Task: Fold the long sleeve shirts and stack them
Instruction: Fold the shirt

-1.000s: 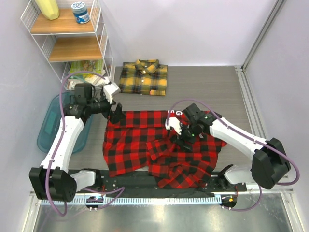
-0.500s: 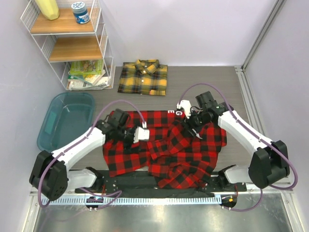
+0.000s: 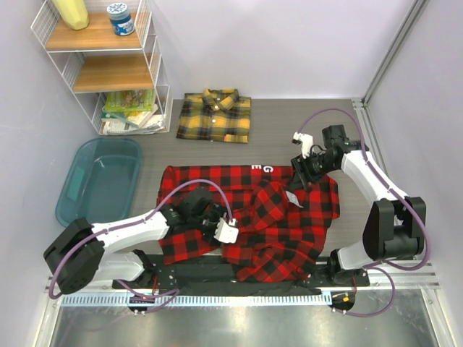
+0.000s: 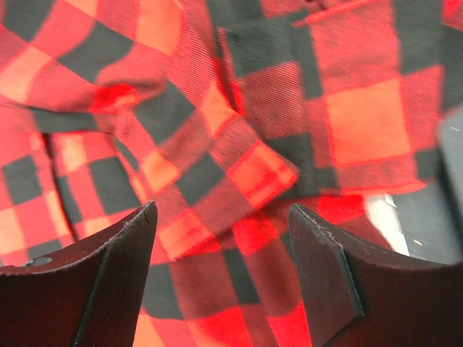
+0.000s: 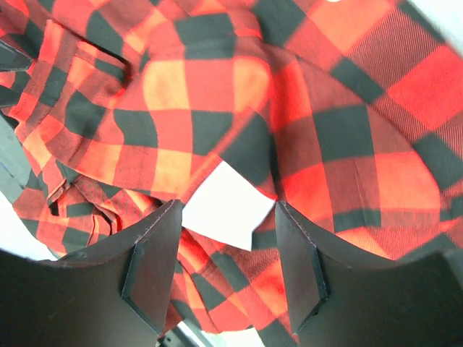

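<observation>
The red-and-black long sleeve shirt [image 3: 253, 213] lies rumpled across the near middle of the table, with white lettering [image 3: 266, 168] at its far edge. The yellow-and-black shirt [image 3: 215, 116] lies folded at the back. My left gripper [image 3: 223, 231] hovers open over the red shirt's near-middle folds [image 4: 239, 166], with nothing between its fingers [image 4: 108, 282]. My right gripper [image 3: 304, 171] stands open above the shirt's far right part. In the right wrist view its fingers [image 5: 300, 260] frame plaid cloth and a white label [image 5: 221, 210] lying below them.
A wire shelf [image 3: 108, 69] with a bottle, a jar and packets stands at the back left. A teal tub [image 3: 98, 181] sits left of the red shirt. A black strip [image 3: 195, 269] runs along the near edge, and a metal rail [image 3: 364, 126] along the right.
My left arm swung from beside the shelf across to the red shirt's near middle, its jaws narrowing a little. My right gripper drew back from the shirt's middle to its far right part.
</observation>
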`<state>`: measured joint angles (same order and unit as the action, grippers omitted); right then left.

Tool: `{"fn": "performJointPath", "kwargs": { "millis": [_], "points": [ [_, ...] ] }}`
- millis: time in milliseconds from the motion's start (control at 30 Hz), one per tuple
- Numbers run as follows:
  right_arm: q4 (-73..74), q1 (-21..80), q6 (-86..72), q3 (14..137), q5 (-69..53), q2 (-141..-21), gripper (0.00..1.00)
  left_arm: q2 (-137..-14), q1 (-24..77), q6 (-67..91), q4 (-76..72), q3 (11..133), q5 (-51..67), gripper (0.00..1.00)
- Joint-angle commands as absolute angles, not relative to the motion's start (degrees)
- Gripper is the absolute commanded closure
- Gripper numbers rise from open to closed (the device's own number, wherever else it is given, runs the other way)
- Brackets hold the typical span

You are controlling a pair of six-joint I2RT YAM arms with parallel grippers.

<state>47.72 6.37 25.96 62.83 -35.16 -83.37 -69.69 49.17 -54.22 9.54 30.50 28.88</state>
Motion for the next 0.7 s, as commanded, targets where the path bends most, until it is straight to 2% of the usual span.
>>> {"fn": "performJointPath", "kwargs": {
  "millis": [0, 200, 333, 433, 500, 567, 667],
  "points": [
    [50.54, 4.4, 26.37, 65.22, -37.71, -83.94, 0.4, -71.54, 50.45, -54.05, 0.26, 30.5, 27.69, 0.28],
    [50.8, 2.29, 27.07, 65.21, -37.62, -84.81, 0.4, -75.49, 51.77, -54.23, -3.07, 30.41, 27.86, 0.33],
    [50.89, 1.23, 27.6, 65.48, -37.27, -85.25, 0.4, -73.75, 52.65, -55.63, -3.43, 29.71, 28.04, 0.38],
    [51.24, 0.7, 27.86, 66.09, -37.44, -86.31, 0.4, -72.07, 53.17, -55.12, -3.25, 30.23, 28.04, 0.54],
    [51.59, 0.79, 27.86, 66.7, -37.53, -86.57, 0.4, -71.2, 53.17, -51.18, -2.12, 32.07, 28.39, 0.73],
    [51.68, -1.23, 27.77, 66.97, -37.0, -86.84, 0.4, -70.75, 53.17, -48.44, 2.34, 36.53, 28.74, 0.99],
    [51.42, -2.45, 27.69, 67.59, -36.04, -87.01, 0.37, -69.35, 53.26, -43.78, 12.42, 44.6, 28.83, 1.0]
  ]
}}
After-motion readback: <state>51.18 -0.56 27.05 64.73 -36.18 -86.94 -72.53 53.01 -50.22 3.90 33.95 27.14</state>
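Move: The end of the folded-over sleeve lies just beyond the left fingertips, about 3 cm right of the left hand, 1 cm ahead and 2 cm below. The shirt's white label is some 16 cm right of that hand and 5 cm ahead; the crumpled lower part of the shirt is about 10 cm right and 11 cm back. From the right hand, the sleeve end is roughly 14 cm left, 12 cm back and 7 cm below. Rightward by about 3 cm, the left hand eases onto the sleeve end, sinking slightly. Its part-open fingers then shut and pinch up a fold of the cloth, and the hand rises nearly 3 cm from its lowest point. The right hand drifts some 3 cm to the right, away from the sleeve end, fingers staying part-open above the shirt. ##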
